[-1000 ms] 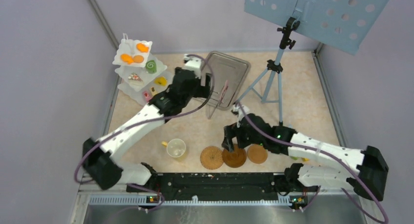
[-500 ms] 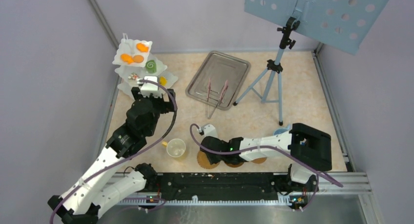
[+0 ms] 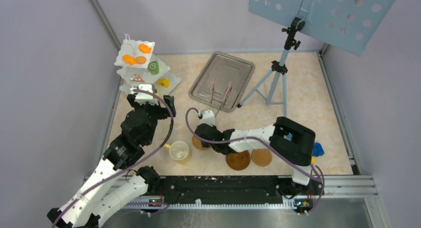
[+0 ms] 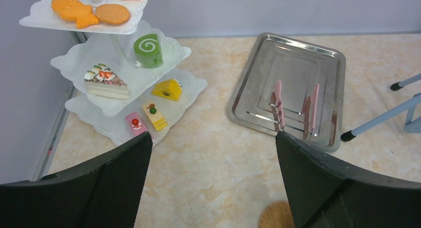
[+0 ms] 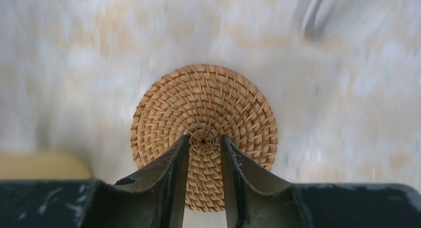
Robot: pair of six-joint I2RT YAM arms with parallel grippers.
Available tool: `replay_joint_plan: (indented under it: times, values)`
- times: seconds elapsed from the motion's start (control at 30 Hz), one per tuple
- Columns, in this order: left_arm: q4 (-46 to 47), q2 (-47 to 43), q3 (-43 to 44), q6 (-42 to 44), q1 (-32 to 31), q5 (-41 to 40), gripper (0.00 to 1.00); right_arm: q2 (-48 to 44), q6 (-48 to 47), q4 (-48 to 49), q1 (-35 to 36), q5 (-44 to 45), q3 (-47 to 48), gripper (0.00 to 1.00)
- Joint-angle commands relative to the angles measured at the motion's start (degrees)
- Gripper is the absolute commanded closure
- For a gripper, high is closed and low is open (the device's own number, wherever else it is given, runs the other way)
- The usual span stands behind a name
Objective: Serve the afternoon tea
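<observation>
The white three-tier stand at the back left holds orange biscuits, a green swirl roll, a yellow wedge and a pink slice. My left gripper is open and empty in front of the stand. My right gripper is nearly shut, its fingertips on the centre of a woven brown coaster, which moves with it. That coaster lies right of the yellow cup. Two more coasters lie near the front edge.
A steel tray with pink tongs sits at the back middle. A tripod with a perforated blue board stands to its right. A blue block lies by the right arm's elbow. Walls close in the left and right sides.
My right arm has swung left and taken the leftmost coaster from the front row to beside the cup. My left arm has pulled back from the tray to the front of the stand.
</observation>
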Motion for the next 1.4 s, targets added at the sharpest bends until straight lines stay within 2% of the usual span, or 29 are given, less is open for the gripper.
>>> replay_joint_plan:
  times: [0.0,0.1,0.3,0.53,0.67,0.87,1.03,1.1,1.17,1.3,1.37]
  values:
    - [2.74,-0.53,-0.72,0.13,-0.03,-0.22,0.01,9.90,-6.14,4.57,-6.49,-0.91,8.43,0.70]
    - [2.47,-0.91,-0.86,-0.03,-0.10,-1.07,0.01,14.68,-7.61,6.33,-9.17,-1.91,14.70,0.69]
    - [3.09,-2.58,-1.42,-0.11,-0.08,-1.50,0.01,22.46,-7.56,3.99,-12.64,-5.15,25.66,0.68]
    - [3.60,-2.81,-1.74,0.16,-0.06,-1.49,0.01,28.21,-8.44,2.00,-13.87,-7.48,34.37,0.65]
    - [3.21,-2.46,-1.70,0.14,-0.07,-2.34,0.01,30.68,-8.52,-2.66,-15.13,-8.30,39.89,0.64]
    - [3.52,-1.97,-1.88,0.11,-0.07,-1.91,0.01,29.13,-11.55,-4.29,-15.35,-12.46,45.46,0.60]
    - [3.18,-1.16,-1.85,0.14,-0.04,-3.46,0.01,21.83,-14.22,-8.42,-15.41,-13.56,49.07,0.49]
    - [3.22,-1.31,-1.98,0.10,-0.08,-4.18,0.01,15.86,-15.35,-9.06,-15.38,-13.95,47.86,0.47]
    - [3.24,-1.36,-2.06,0.12,-0.05,-4.76,0.01,9.07,-15.61,-7.33,-15.36,-13.83,42.56,0.45]
    - [2.39,-0.99,-1.87,-1.83,-0.04,-5.28,0.01,-6.78,-15.98,4.99,-15.36,-15.20,17.75,0.35]
    - [-0.29,-0.68,-1.14,-5.55,-0.09,-3.77,0.01,-12.96,-16.49,6.43,-15.37,-16.05,9.37,0.35]
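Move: The right fingertips already rest on the middle of the woven coaster, which is about 1 cm below the hand point. The bare spot for it, between cake stand and tray, is some 16 cm ahead and 8 cm left. The yellow mug stands about 7 cm back and 9 cm left of the hand; the pink tongs lie 17 cm ahead and 7 cm right. From the left hand the coaster is roughly 15 cm right, 6 cm back and 29 cm down. Keep the right fingertips on top of the woven coaster and sweep it forward along the table about 18 cm, bearing left by some 10 cm, past the yellow mug to the bare spot beside the tray's near left corner. Slow down there, spread the half-closed fingers, then lift quickly off it about 15 cm, drawing back and to the right. ##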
